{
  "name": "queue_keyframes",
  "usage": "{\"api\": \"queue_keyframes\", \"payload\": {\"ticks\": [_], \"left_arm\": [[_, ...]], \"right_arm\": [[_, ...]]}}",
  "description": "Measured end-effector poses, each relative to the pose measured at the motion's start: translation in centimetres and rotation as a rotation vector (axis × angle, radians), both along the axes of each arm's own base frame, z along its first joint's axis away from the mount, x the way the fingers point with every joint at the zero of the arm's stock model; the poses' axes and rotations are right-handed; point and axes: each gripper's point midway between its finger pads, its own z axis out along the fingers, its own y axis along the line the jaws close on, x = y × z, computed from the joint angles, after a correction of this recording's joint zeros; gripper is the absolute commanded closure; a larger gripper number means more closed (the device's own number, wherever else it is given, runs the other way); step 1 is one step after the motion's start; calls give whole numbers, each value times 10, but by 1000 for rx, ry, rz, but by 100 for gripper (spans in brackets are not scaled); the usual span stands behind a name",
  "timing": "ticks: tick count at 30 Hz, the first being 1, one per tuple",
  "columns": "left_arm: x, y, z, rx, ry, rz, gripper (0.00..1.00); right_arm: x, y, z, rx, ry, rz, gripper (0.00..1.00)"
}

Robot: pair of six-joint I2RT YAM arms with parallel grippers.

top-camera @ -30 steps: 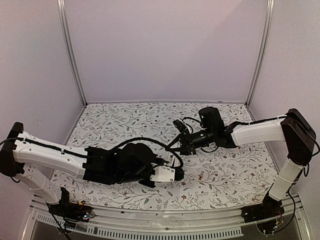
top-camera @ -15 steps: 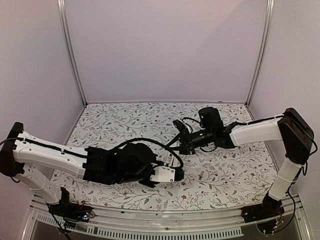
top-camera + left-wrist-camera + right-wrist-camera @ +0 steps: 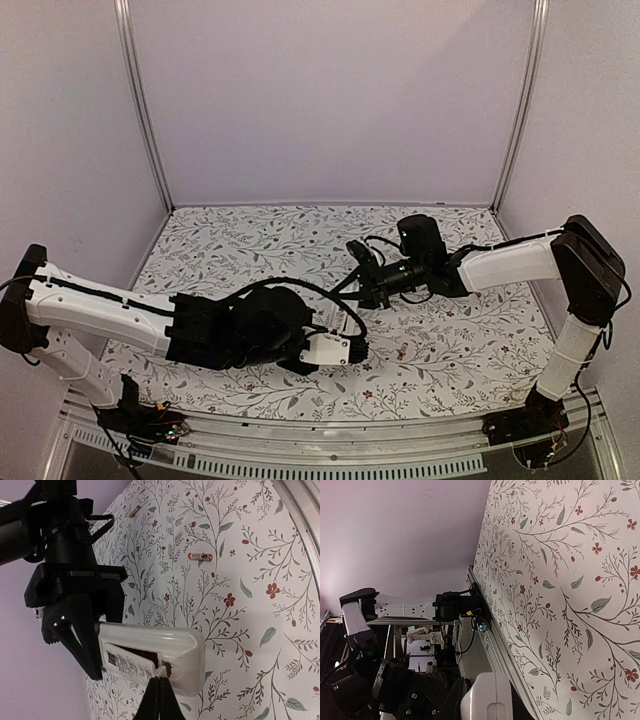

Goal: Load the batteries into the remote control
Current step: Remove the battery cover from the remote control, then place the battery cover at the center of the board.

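The white remote control (image 3: 187,647) hangs above the cloth with its plain back facing the left wrist camera. My right gripper (image 3: 97,630) is shut on its left end, and that end (image 3: 487,697) shows between the dark fingers (image 3: 451,700). The battery cover (image 3: 127,662) is tilted up from the dark recess. My left gripper (image 3: 160,679) is shut on the cover's small tab. Two batteries lie on the cloth, one (image 3: 200,556) near the middle and one (image 3: 134,511) farther off. From above, both grippers meet at the table's centre (image 3: 360,300) and hide part of the remote.
A floral cloth (image 3: 250,245) covers the table. A metal rail (image 3: 300,510) runs along the near edge, by the arm bases (image 3: 447,605). Purple walls and two metal posts (image 3: 140,100) close in the back and sides.
The left gripper's jaws have closed onto the cover's tab. Both arms stay almost where they were, and the right arm has edged slightly left.
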Motion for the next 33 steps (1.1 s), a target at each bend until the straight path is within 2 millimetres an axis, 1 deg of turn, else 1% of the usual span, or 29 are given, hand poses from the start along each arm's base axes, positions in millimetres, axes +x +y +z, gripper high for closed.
{"api": "queue_keyframes", "payload": {"ticks": [5,12,16,19,23,26,29,33], "left_arm": [[0,0,0,1,-4,4,100],[2,2,1,0,-27,25,100],[6,6,-1,4,-42,46,100],[7,9,-4,9,-45,63,100],[11,13,-9,7,-42,91,100],[16,17,-15,8,-32,117,100],[25,21,-28,20,-20,154,100],[43,31,-55,63,1,224,100]], "right_arm": [[6,-5,0,5,6,-14,100],[19,-13,-6,1,16,-48,100],[22,-16,-15,-12,33,-57,100],[27,-21,-23,-24,47,-74,100],[48,-39,-45,-57,82,-144,100],[64,-60,-66,-96,117,-218,100],[74,-76,-81,-122,137,-269,100],[79,-87,-86,-130,142,-297,100]]}}
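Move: The remote's battery cover lies right at the left gripper's shut tips, its middle about 4 cm ahead, 2 cm to the right and 1 cm lower; the remote's own middle is about 2 cm ahead, 3 cm right and 1 cm lower. The near battery on the table is some 7 cm ahead, 17 cm right and 16 cm below. From the right gripper, clamped on the remote's far end, the cover is about 4 cm back and 2 cm left, level with it. Hold the left gripper shut with its tips against the half-freed cover's near edge, barely moving at first, while the right, keeping its grip, draws the remote off forward, right and down, about 9 cm each way, turning clockwise. Then let the left come free and sink some 5 cm, moving forward and left as it swings slightly counter-clockwise. ##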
